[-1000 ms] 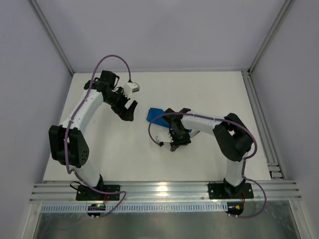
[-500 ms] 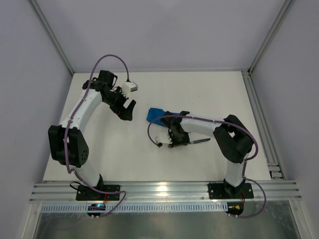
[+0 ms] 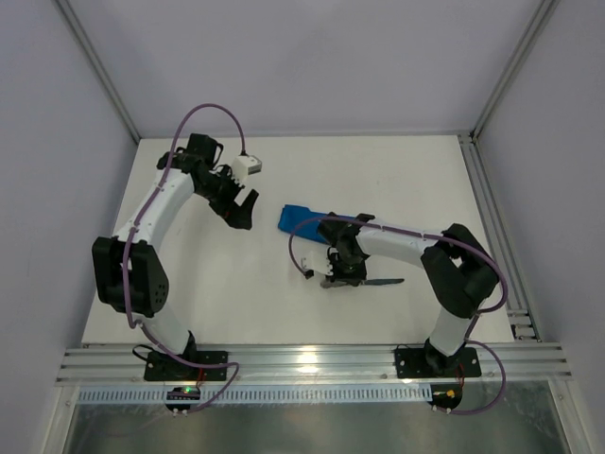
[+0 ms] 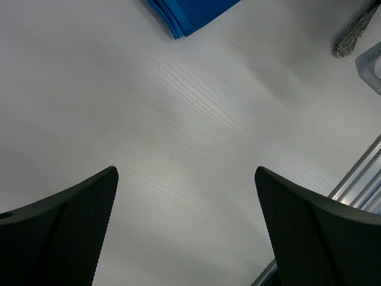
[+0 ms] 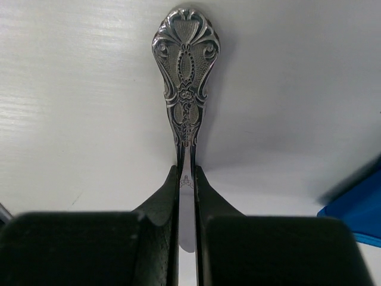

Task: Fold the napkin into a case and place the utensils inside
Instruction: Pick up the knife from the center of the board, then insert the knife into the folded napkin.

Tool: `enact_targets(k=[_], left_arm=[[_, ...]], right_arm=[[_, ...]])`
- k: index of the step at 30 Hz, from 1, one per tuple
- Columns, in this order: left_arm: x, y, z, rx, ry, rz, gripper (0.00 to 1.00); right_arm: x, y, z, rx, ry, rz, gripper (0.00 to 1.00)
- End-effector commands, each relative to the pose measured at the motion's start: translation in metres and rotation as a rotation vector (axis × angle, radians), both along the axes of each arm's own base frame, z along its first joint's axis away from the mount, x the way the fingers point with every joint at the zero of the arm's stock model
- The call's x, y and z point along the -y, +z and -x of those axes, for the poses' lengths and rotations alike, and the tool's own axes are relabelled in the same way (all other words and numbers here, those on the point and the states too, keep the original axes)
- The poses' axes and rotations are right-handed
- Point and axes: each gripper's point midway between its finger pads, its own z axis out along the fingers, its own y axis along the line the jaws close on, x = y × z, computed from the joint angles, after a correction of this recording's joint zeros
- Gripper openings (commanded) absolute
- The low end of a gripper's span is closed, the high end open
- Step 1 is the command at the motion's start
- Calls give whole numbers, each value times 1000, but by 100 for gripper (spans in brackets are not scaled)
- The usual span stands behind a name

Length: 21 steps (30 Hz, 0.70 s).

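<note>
The blue napkin (image 3: 301, 218) lies folded as a narrow strip at mid table; its corner shows in the left wrist view (image 4: 190, 12) and its edge in the right wrist view (image 5: 357, 208). My right gripper (image 3: 342, 274) (image 5: 186, 176) is shut on a silver utensil (image 3: 383, 281) (image 5: 186, 89), gripping the thin shaft below its ornate handle, low over the table just nearer than the napkin. My left gripper (image 3: 242, 213) (image 4: 186, 173) hangs open and empty left of the napkin. A silver handle tip (image 4: 356, 30) shows at the top right of the left wrist view.
White tabletop (image 3: 397, 180) bounded by an aluminium rail on the right (image 3: 492, 227) and rails along the near edge (image 3: 312, 359). Purple cables loop off both arms. A white arm part (image 4: 372, 62) sits at the left wrist view's right edge.
My right gripper has closed on the utensil and shifted with it a little toward the near edge. The left arm has barely moved.
</note>
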Motion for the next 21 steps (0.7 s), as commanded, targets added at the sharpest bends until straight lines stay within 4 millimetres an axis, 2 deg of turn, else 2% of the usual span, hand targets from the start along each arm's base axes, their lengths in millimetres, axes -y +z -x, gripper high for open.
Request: enact_targets(k=[1,12,14,18,21], left_arm=[[2,1,0,-12,-12,22,99],[5,-2,-2,-29,-13,33,99],[5,-2,-1,-33,-13,36,99],[9,-3,-2,-47,-17,55,99],[18,-6,-2,-80,-20,103,99]], right_arm=[[-4,17,-5,28,-56,-90,4],[18,33,-32,97,-157,-101,4],[17,40,-41,123,-175,-124,4],[28,52,-62,158,-241,-138,4],[28,62,-77,185,-253,-145,4]])
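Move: The right hand already pinches the knife at the neck, down by the table; the knife's middle is about 3 cm to the right of the fingers and level with them. The folded napkin's middle lies roughly 12 cm ahead and 7 cm to the left, at about the same height. From the waiting left hand, the napkin is some 17 cm to the right, straight across, and about 15 cm below. The right hand carries the still-pinched knife about 5 cm forward, rightward and up, towards the napkin's right end. ##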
